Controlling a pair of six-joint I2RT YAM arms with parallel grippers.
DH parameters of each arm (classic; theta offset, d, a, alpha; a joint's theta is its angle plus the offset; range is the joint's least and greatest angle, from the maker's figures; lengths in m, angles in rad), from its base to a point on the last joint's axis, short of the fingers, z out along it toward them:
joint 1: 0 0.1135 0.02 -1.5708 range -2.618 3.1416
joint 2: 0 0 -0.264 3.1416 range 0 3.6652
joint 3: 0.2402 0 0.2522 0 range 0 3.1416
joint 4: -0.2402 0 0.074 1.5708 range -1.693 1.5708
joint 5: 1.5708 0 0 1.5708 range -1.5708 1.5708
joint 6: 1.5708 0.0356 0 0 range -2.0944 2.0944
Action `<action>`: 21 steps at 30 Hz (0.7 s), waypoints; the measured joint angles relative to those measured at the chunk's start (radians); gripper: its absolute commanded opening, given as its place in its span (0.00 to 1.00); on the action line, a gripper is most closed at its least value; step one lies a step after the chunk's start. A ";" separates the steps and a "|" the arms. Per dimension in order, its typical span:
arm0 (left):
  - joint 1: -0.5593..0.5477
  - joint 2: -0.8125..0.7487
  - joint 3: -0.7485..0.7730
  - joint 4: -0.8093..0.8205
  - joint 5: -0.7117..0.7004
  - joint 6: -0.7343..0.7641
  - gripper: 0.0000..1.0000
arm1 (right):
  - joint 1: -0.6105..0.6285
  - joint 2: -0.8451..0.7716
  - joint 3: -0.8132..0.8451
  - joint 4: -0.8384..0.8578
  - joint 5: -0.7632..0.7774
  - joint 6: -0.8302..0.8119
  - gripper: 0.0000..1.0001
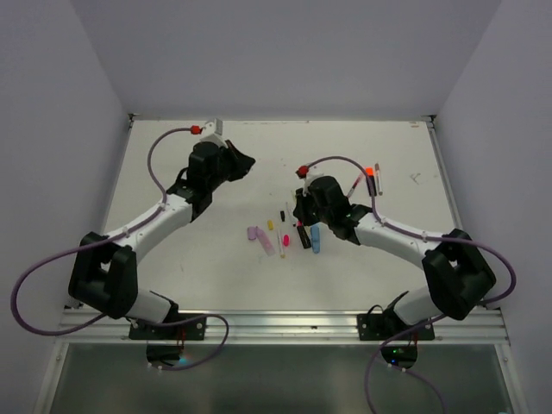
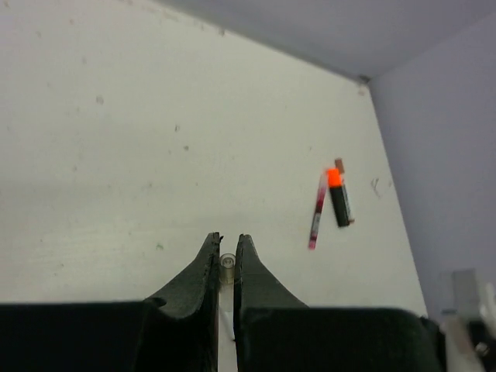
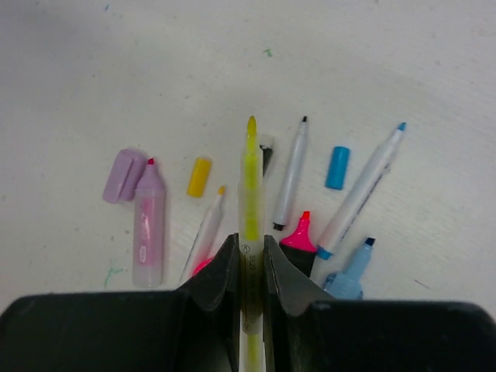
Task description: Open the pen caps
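My right gripper point(image 3: 249, 242) is shut on a thin yellow pen point(image 3: 250, 178) whose bare tip points away from it, above a cluster of uncapped pens point(image 1: 285, 233). Loose caps lie on the table: lilac point(image 3: 124, 174), yellow point(image 3: 198, 177) and blue point(image 3: 337, 167). A lilac-pink highlighter point(image 3: 147, 229), a pink highlighter point(image 3: 298, 236) and a blue one point(image 3: 349, 271) lie with their tips bare. My left gripper point(image 2: 227, 239) is shut on a small clear cap point(image 2: 226, 266), held above the table at the back left point(image 1: 241, 162).
An orange-capped black highlighter point(image 2: 338, 198) and a thin red pen point(image 2: 316, 213) lie together near the right wall, also in the top view point(image 1: 371, 177). A white pen point(image 3: 291, 174) and a blue-tipped pen point(image 3: 360, 190) lie in the cluster. Walls enclose the table's back and sides.
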 measured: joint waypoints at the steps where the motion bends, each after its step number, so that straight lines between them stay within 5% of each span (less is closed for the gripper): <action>1: -0.009 0.025 0.000 -0.028 0.023 0.000 0.01 | -0.021 0.011 0.019 -0.021 0.010 0.013 0.00; 8: -0.095 0.237 0.026 -0.171 0.117 0.021 0.06 | -0.128 0.142 0.142 -0.089 0.007 0.080 0.00; 21: -0.116 0.375 0.034 -0.267 0.119 0.043 0.06 | -0.080 0.360 0.319 -0.109 -0.081 0.141 0.00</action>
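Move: The left hand, still pinching a small translucent cap, is high over the table: the loose yellow cap by its drop area is about 9 cm back, 6 cm right and some 22 cm below, the purple cap 12 cm back, 1 cm right, the black cap 7 cm back, 9 cm right. From the right hand, holding the uncapped yellow marker, the black cap is roughly 4 cm ahead, 3 cm left and 10 cm below, the grey pen 5 cm ahead, 1 cm left, the blue cap 6 cm ahead, 2 cm right. The left arm plunges about 20 cm while drawing back and a little to its right, tipping its fingers some 30 degrees further down and easing off low over the bare table just beyond the yellow cap, the translucent cap still pinched. Meanwhile the right arm carries the yellow marker about 6 cm forward, first edging right and then swinging back left towards the black cap as it sinks a few centimetres and noses down, its fingers keeping their hold. ##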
